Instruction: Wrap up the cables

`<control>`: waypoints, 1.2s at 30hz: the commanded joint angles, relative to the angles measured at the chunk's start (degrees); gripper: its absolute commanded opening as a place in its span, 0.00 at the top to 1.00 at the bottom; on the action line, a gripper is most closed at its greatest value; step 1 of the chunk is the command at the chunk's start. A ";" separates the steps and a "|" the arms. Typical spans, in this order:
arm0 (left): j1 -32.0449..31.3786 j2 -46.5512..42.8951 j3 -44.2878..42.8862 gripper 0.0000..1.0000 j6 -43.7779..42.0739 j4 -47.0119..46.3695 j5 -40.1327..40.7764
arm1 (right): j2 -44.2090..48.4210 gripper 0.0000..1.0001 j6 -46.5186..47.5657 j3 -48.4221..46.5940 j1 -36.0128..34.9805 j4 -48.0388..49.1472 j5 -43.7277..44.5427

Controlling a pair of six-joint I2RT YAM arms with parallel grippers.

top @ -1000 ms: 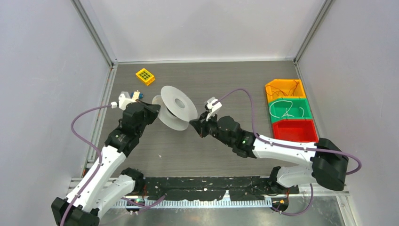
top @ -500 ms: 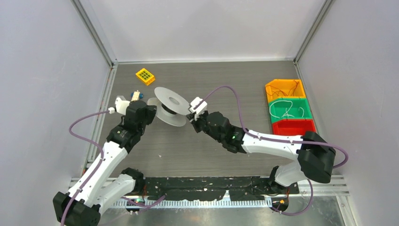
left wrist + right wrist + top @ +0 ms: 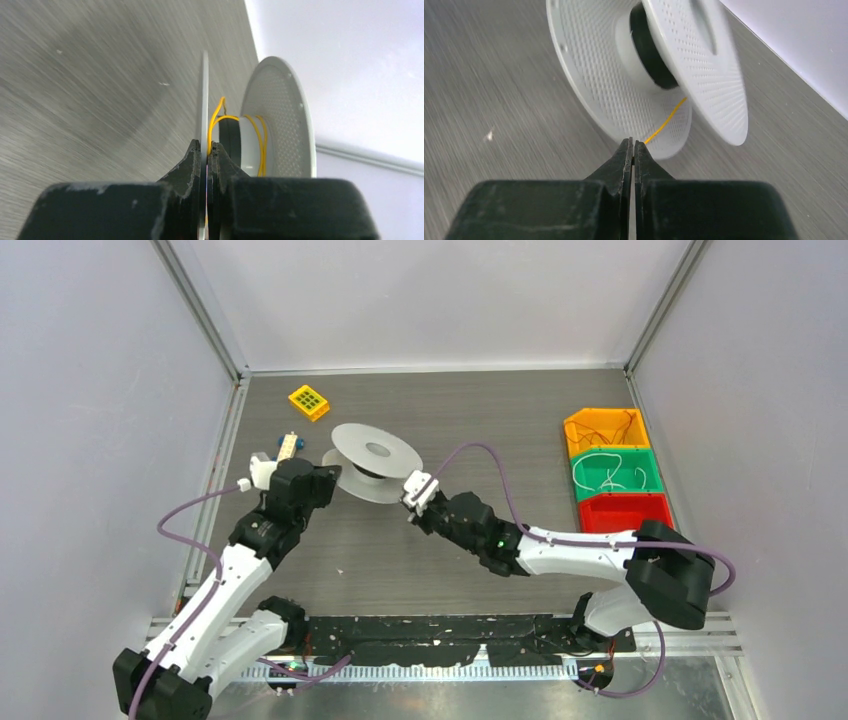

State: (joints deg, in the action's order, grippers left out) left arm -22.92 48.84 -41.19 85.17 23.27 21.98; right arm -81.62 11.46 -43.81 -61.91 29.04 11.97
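A white spool hangs tilted over the middle of the table, its top flange facing up. My left gripper is shut on the edge of one thin flange, which stands between the jaws in the left wrist view, left gripper. The yellow cable loops round the black hub. My right gripper sits just right of the spool. In the right wrist view the right gripper is shut on the cable, which runs taut from the tips up between the flanges of the spool.
A yellow gridded block and a small white-and-blue piece lie at the back left. Orange, green and red bins stand in a column at the right; thin wires lie in the orange and green ones.
The spool has tipped somewhat flatter and shifted back. The right gripper has turned and sunk a little near the spool's front edge with the cable.
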 commanded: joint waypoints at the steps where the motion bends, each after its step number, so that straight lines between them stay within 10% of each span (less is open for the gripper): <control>1: -0.59 -2.08 -2.00 1.00 3.75 -10.99 -3.79 | 4.23 0.95 5.64 7.91 -0.90 11.12 -5.40; 36: -4.14 6.21 5.51 1.00 9.75 -35.71 -12.40 | -11.79 0.95 8.08 -9.52 -0.93 13.74 17.71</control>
State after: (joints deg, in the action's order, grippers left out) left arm -25.67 55.88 -34.85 91.11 0.10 12.38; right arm -91.50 20.62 -50.04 -62.52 40.32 27.88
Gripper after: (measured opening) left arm 0.036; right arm 0.069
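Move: The left hand still grips the spool's lower rim; the spool's hub lies about 7 cm to its right, 2 cm ahead and 1 cm above. From the right hand, which holds the yellow cable, the hub is some 5 cm ahead, 5 cm left and 2 cm above. On the table roughly 18 cm below the left hand, the toy car stands 4 cm ahead and 12 cm left, the yellow block 13 cm ahead and 8 cm left. Right hand dips back, rises, reaches forward about 7 cm towards the hub; left carries the spool 6 cm right. ##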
